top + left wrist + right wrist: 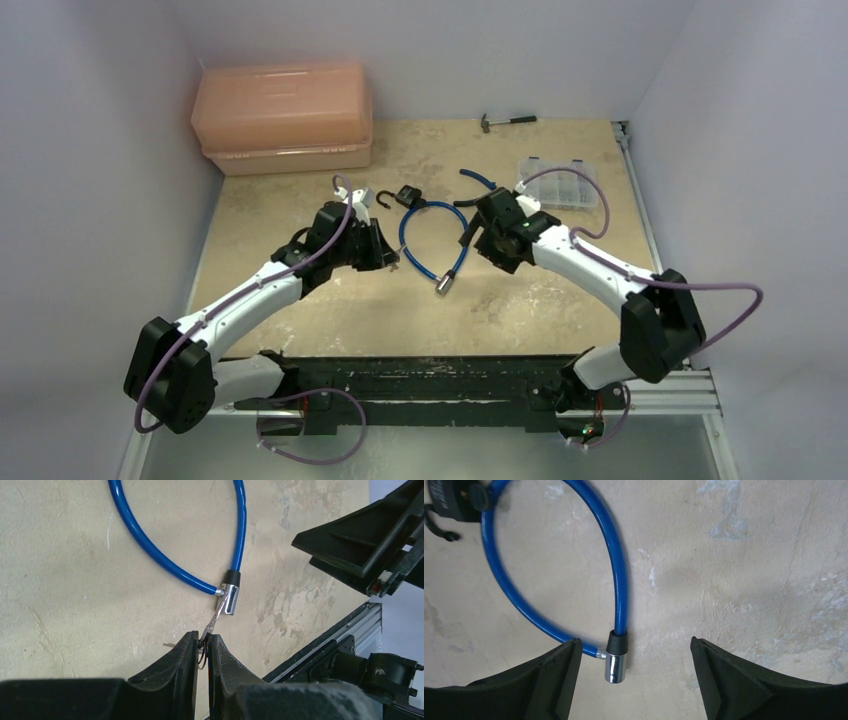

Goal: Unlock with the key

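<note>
My left gripper is shut on the tiny key. Its black head is pinched between the fingertips and its silver blade points at the metal lock cylinder of the blue cable. The right wrist view shows the cylinder lying on the table with no key at it. My right gripper is open and empty, hovering above the cylinder, which lies nearer its left finger. In the top view the left gripper is left of the cable loop, the right gripper right of it.
A small black padlock sits at the loop's far end, with a black hook beside it. An orange box stands at the back left. A hammer and a clear organizer lie at the back right.
</note>
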You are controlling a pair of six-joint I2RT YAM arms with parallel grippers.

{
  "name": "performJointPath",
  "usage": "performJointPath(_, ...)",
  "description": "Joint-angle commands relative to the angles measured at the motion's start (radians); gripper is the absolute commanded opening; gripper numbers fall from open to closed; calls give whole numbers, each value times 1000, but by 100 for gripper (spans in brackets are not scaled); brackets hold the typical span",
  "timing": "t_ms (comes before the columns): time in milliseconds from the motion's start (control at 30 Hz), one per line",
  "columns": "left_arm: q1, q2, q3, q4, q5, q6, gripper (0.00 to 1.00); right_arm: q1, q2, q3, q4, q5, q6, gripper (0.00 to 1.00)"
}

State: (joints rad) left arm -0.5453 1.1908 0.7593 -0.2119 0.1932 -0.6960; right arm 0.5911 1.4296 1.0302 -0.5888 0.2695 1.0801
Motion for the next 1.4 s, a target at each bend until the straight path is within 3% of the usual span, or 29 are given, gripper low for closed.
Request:
performJointPath(0, -4, -11, 3, 5, 5, -2, 0, 42, 66, 43, -14, -7, 62, 88)
performJointPath(167, -4, -14, 43, -76, 4, 40, 0, 73, 130, 59, -5, -10, 82, 87)
performJointPath(367, -4, -18, 186, -339, -73, 156, 0, 105, 222, 130, -44, 10, 103, 81)
performJointPath(567, -2, -50, 263, -474, -161, 304, 0, 130, 293, 176, -61, 13, 124, 78)
performJointPath(733, -2, -96, 200, -430, -242, 349, 0, 143, 348, 216, -107, 14, 131, 76)
performJointPath(933, -1, -137, 84, -334, -265, 326, 0, 150, 381, 235, -131, 15, 144, 66)
performJointPath(1367, -2, -133, 76, -319, -243, 340, 0, 154, 448, 267, -145, 7, 156, 51)
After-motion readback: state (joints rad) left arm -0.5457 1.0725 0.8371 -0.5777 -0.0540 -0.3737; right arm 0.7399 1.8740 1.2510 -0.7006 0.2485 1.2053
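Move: The right hand is empty. The cable lock's barrel lies about 7 cm to its left, 4 cm back and 11 cm below. The padlock lies about 15 cm left and 11 cm ahead of that hand, and the pliers some 12 cm ahead and 2 cm left, both on the table. For the left hand, which holds the key, the barrel lies roughly 10 cm to the right, 4 cm back and 13 cm below. Lower the right hand about 9 cm while carrying it some 6 cm left and slightly back onto the cable lock's barrel. Tip its fingers more steeply down and narrow them to about half open, one on each side of the black sleeve, without gripping yet. Meanwhile take the left hand about 7 cm left, away from the barrel, rolling its left side up some 25 degrees; keep the key pinched. ##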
